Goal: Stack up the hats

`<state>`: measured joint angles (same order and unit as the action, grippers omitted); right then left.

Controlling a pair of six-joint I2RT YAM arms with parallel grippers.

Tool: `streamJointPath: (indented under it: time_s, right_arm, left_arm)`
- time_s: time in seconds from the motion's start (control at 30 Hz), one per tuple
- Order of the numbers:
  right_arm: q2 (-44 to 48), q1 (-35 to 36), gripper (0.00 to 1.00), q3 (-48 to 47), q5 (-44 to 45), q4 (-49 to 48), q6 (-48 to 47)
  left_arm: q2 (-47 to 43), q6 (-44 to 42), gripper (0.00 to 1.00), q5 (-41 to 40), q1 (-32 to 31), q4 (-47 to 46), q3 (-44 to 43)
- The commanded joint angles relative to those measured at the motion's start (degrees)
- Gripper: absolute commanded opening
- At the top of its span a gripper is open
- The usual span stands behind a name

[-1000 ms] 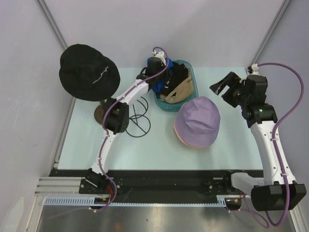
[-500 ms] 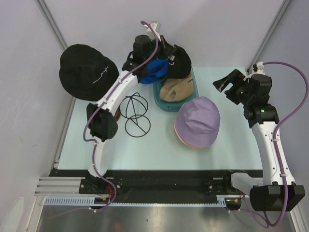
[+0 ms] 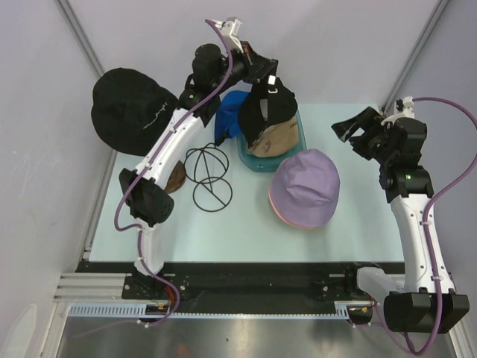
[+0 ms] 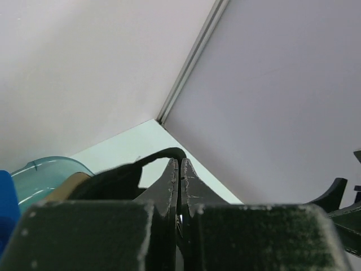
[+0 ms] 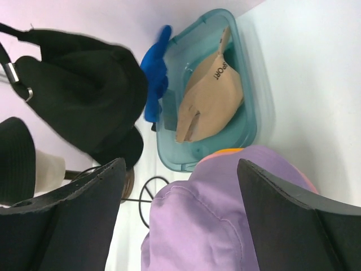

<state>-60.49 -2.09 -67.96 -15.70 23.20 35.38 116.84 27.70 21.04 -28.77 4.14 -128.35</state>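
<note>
My left gripper [image 3: 261, 69] [image 4: 179, 161] is raised at the back, shut on the strap of a black cap [image 3: 264, 112] [image 5: 84, 96] that hangs above the teal bin [image 3: 298, 142]. A blue cap [image 3: 229, 113] [image 5: 153, 73] droops at the bin's left rim. A tan cap [image 3: 277, 138] [image 5: 213, 96] lies inside the bin. The lavender bucket hat [image 3: 304, 186] [image 5: 225, 226] tops a pile with pink and orange brims [image 3: 287, 218] showing. A black bucket hat [image 3: 134, 110] sits on the stand at left. My right gripper [image 3: 352, 127] [image 5: 180, 169] hovers open, right of the bin.
A black wire hat form [image 3: 209, 177] stands on the table left of the bin, with a brown stand base [image 3: 177, 176] beside it. In the right wrist view a cream mannequin head [image 5: 49, 169] shows under the black bucket hat. Grey walls close the back and both sides.
My left arm rose and swung back, lifting the black cap out of the bin; the blue cap shifted to the bin's left rim. The right gripper barely moved.
</note>
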Motion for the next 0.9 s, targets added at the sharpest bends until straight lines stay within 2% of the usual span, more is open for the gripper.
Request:
streamJointPath:
  time_s: [0.0, 0.23, 0.27, 0.47, 0.67, 0.87]
  right_arm:
    - [2.04, 0.59, 0.85, 0.29, -3.71, -4.21, 0.22]
    - [3.36, 1.91, 0.85, 0.38, -6.71, -7.2, 0.13]
    - [3.36, 4.43, 0.86, 0.38, -6.53, -7.29, 0.05]
    - [4.15, 9.2, 0.85, 1.96, -3.2, -7.55, 0.83]
    - [4.42, 12.1, 0.85, 3.45, -1.96, -8.96, 1.89]
    - [3.37, 15.79, 0.86, 5.12, -1.7, -10.89, 2.33]
  left_arm:
    - [-8.64, 2.18, 0.0, 0.76, -0.67, -3.26, -1.55]
    - [-13.91, 3.67, 0.0, 0.23, -0.84, -3.26, -1.63]
    - [-14.35, 3.85, 0.0, 0.41, -0.84, -3.26, -1.55]
    - [-18.04, 5.26, 0.0, 0.5, -1.63, -0.55, 0.64]
    - [-23.92, 3.24, 0.0, -0.47, -3.92, 2.89, 10.21]
    - [-33.23, -2.2, 0.0, -4.33, -4.18, 4.65, 24.98]
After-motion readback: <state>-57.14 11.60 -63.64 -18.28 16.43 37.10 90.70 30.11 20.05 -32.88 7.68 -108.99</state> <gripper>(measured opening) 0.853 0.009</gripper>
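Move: The held black hat hangs from the left fingers, its middle roughly 14 cm below them; the purple hat topping the stack lies some 19 cm back, 11 cm right and 28 cm below that hand. The bin is about 9 cm ahead of the left hand, straight on, 40 cm down. From the open right hand the held black hat is some 11 cm ahead, 22 cm left and 3 cm lower, the purple hat about 4 cm back, 9 cm left and 16 cm lower. The black hat, still pinched by its cord in the shut left fingers, is drawn back about 13 cm from over the bin and slightly left, rising some 15 cm before sinking about 8 again. The right hand, fingers still wide open, comes left some 9 cm above the purple hat and slightly back towards the hanging hat, turning counter-clockwise about 15 degrees. ##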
